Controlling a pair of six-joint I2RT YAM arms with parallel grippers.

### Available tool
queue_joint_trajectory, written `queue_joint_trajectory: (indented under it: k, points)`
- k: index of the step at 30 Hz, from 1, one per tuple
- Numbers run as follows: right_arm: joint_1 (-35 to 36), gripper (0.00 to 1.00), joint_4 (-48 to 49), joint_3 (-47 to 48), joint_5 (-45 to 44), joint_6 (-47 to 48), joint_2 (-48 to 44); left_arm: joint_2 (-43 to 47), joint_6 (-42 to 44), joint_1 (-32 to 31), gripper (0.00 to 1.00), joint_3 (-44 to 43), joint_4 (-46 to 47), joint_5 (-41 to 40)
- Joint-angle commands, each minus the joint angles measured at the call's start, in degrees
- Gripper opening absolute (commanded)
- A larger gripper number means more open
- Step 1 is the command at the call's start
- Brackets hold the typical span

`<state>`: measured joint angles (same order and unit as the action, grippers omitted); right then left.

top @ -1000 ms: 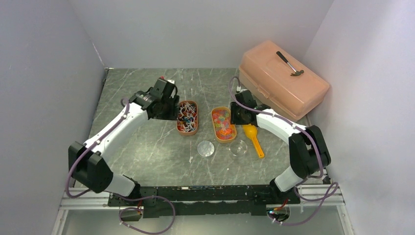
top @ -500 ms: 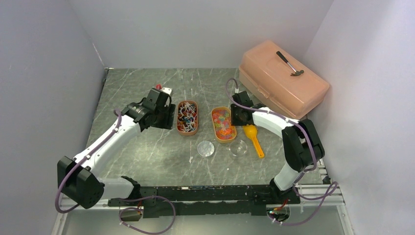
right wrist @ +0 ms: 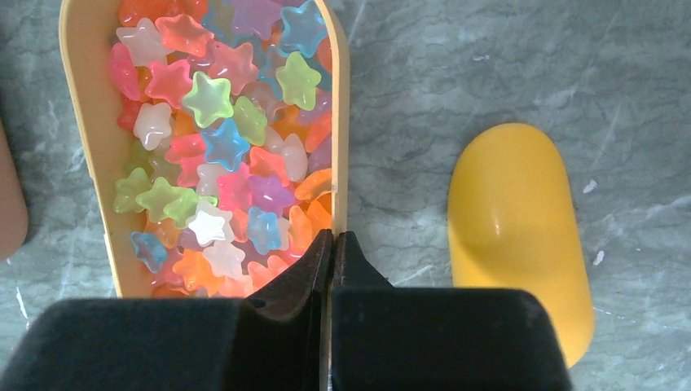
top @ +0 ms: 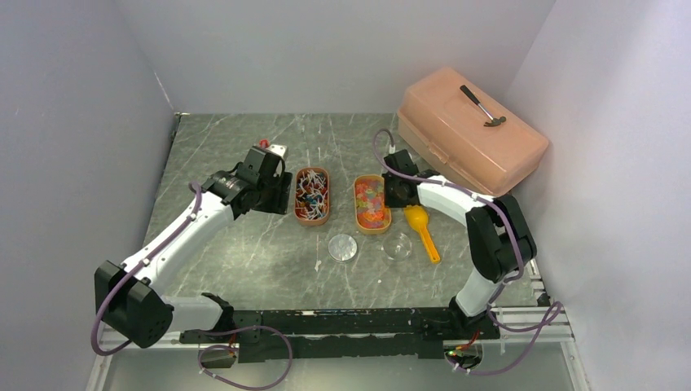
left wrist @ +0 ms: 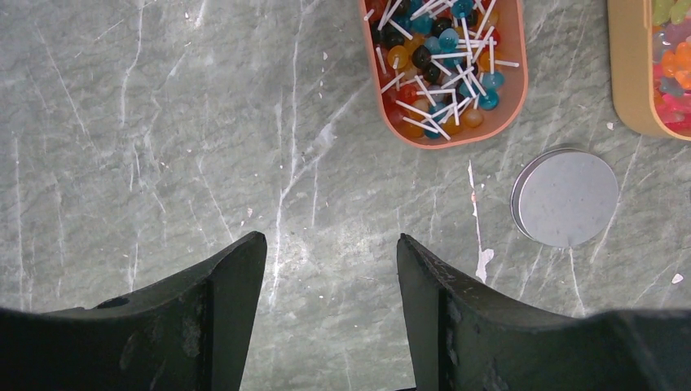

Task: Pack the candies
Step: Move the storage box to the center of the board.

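Observation:
Star-shaped gummy candies [right wrist: 220, 147] in orange, pink, yellow and blue fill a yellow oval tray [right wrist: 341, 122]. My right gripper [right wrist: 332, 240] is shut on that tray's right rim; from above it sits at the tray's [top: 371, 204] right side. A second oval tray [top: 312, 195] holds small round candies with white sticks [left wrist: 444, 65]. My left gripper [left wrist: 330, 244] hangs open over bare table, left of that tray, with nothing between its fingers.
A yellow-orange scoop [top: 422, 230] lies just right of the gripped tray, seen close as the scoop [right wrist: 517, 228]. A round lid [top: 342, 247] and a small clear cup [top: 397, 246] sit nearer the arms. A pink box [top: 468, 130] with a hammer [top: 482, 106] stands back right.
My right gripper closed on the gummy tray's rim and the tray shifted slightly. The left arm drew back a little from the other tray, then stayed still.

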<state>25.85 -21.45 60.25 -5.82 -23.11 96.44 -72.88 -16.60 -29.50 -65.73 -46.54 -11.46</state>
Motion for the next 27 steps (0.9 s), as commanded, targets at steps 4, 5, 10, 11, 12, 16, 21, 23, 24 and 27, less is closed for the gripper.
queue_joint_trajectory:
  k: [4,5,10,11,12,16,21,23,24,27]
  points:
    - [2.80,0.00,1.43,6.40,-0.51,-1.90,0.39,2.88,0.80,-0.04,0.66,-0.03,1.54,-0.75]
    - [3.14,0.00,1.41,6.90,-0.59,-2.31,0.62,3.15,0.71,-0.04,0.66,-0.01,1.59,-0.59]
    - [4.32,0.00,0.85,9.67,-1.05,-4.68,2.74,3.73,0.84,-0.04,0.66,0.22,1.79,0.47]
    - [4.61,0.00,0.75,10.24,-1.22,-5.27,3.31,3.83,0.76,-0.04,0.65,0.19,1.68,0.55]
    - [4.95,0.00,0.65,10.92,-1.50,-5.85,3.81,3.93,0.78,0.01,0.65,0.17,1.77,0.63]
    - [5.45,0.00,0.33,13.30,-2.54,-8.54,6.46,4.78,0.62,-0.03,0.65,0.64,1.99,1.21]
    - [5.49,0.00,0.81,14.99,-3.88,-10.95,8.40,5.63,0.40,-0.05,0.66,1.02,2.16,1.67]
    - [5.45,0.00,1.09,15.46,-3.61,-11.35,8.92,5.77,0.23,-0.12,0.66,0.98,2.12,1.53]
    - [5.52,0.00,0.94,15.94,-3.48,-11.46,9.20,5.79,0.17,-0.17,0.65,1.04,2.11,1.52]
    - [5.49,0.00,1.08,16.09,-3.21,-11.47,9.09,6.21,0.14,-0.13,0.65,1.12,2.16,1.36]
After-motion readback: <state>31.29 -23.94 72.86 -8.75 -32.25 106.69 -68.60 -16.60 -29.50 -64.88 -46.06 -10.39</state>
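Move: The right hand already pinches the right-hand rim of the star-candy box, whose middle lies about 5 cm to its left, 1 cm ahead and 2 cm lower. The lollipop box, beside which it is taken, stands some 22 cm left and 3 cm ahead. The clear lid lies 12 cm back and 2 cm right, the yellow scoop about 8 cm back and 10 cm right. From the left hand the star-candy box is roughly 26 cm right, 8 cm ahead and 14 cm below. Leftward first, then bending forward as well, the right hand keeps its shut fingers on the right rim of the star-candy box and carries the box along towards the lollipop box, about 5.5 cm left and 3 cm forward in all. It rises barely half a centimetre midway and settles back, the wrist ending turned about five degrees clockwise. ##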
